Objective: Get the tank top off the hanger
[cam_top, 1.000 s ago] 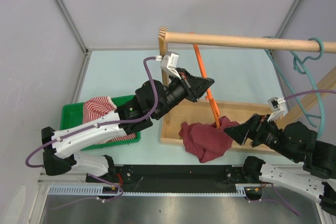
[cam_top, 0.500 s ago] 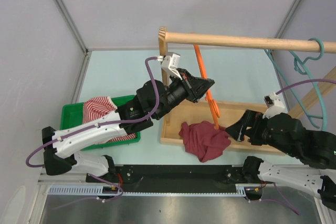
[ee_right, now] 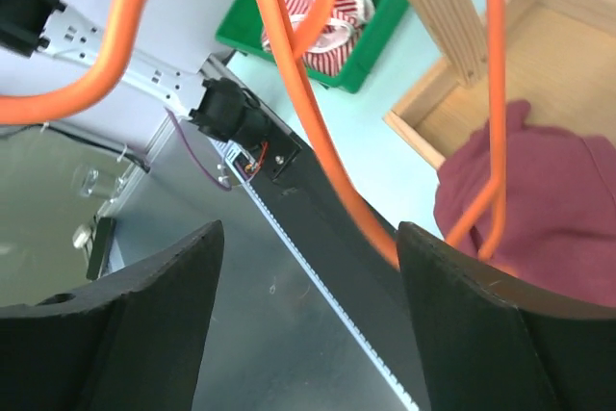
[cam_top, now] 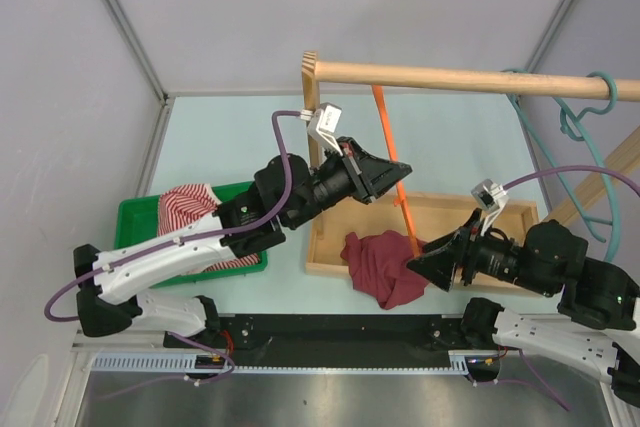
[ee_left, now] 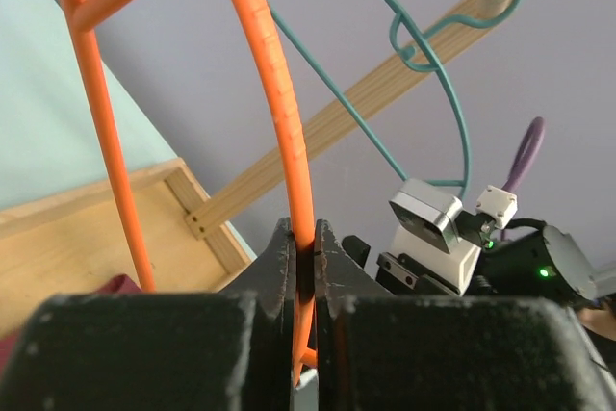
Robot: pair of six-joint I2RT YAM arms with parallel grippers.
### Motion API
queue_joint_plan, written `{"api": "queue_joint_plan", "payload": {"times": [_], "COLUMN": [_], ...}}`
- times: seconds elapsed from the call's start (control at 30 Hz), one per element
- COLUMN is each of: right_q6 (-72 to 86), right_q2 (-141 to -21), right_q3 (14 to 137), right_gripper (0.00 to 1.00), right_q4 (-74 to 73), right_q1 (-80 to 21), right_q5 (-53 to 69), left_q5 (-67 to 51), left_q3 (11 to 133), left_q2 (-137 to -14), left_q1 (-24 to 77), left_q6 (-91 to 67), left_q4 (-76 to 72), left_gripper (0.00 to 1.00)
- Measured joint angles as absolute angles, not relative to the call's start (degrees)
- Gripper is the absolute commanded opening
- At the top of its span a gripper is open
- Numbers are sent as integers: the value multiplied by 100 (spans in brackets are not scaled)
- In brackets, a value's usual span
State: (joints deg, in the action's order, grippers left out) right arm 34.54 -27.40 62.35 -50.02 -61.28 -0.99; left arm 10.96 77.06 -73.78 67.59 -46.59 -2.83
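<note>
An orange hanger hangs from the wooden rod. My left gripper is shut on its wire; in the left wrist view the orange wire runs down between the closed jaws of that gripper. The maroon tank top is off the hanger and lies over the front edge of the wooden tray. My right gripper stands open at the hanger's lower end, well above the tank top. In its own view the hanger wire crosses in front of the open right gripper, with the tank top at the right.
A green bin holding a red-and-white striped cloth sits at the left. A teal hanger hangs at the rod's right end. The rod's wooden upright stands at the tray's back left corner.
The right gripper has moved left and lower, up to the hanger's lower end, and its jaws have narrowed a little. The left gripper keeps its hold on the hanger, shifted slightly.
</note>
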Motion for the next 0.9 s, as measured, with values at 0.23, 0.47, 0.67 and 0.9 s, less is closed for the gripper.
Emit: {"api": "queue_joint_plan", "payload": {"times": [0.23, 0.47, 0.67, 0.9], "right_q6": [3242, 3389, 3514, 4066], "right_q2": [-2683, -2366, -2156, -2034], "right_q3": [5712, 5264, 5172, 5205], "right_gripper": [55, 25, 0, 0], "right_q4": [-4394, -4064, -3732, -3273], "right_q1": [-6128, -6128, -6184, -6189], "right_q5": [399, 792, 1098, 1256], "left_q5": [849, 788, 845, 847], "left_q3": [7358, 7264, 7172, 7039], "left_q2": [-7026, -6777, -6748, -6689], "left_q1": [6759, 6759, 6694, 6661], "left_q6": [-5024, -5225, -5437, -5419], "left_q4": [-279, -388, -438, -506], "left_gripper": [0, 0, 0, 52]}}
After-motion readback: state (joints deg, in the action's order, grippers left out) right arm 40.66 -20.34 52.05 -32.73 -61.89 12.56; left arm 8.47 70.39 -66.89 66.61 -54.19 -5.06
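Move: The left hand holds the bare orange hanger. The hanger's lower end hangs roughly 11 cm back, 4 cm right and 12 cm below that hand, and about 3 cm left and 1 cm back of the open right hand, 1 cm below it. From the right hand, the maroon tank top lies some 8 cm ahead, 5 cm left and 28 cm down; the wooden tray is about 14 cm ahead, 5 cm right and 31 cm down. Leftward and slightly down onto the hanger's lower end, then back and up, goes the right hand, about 4 cm back in all, closing its wide fingers to pinch the bar and turning some 20 degrees. The left hand draws the hanger a few centimetres left and back, then begins to open its fingers around the bar once the right hand has its grip. ##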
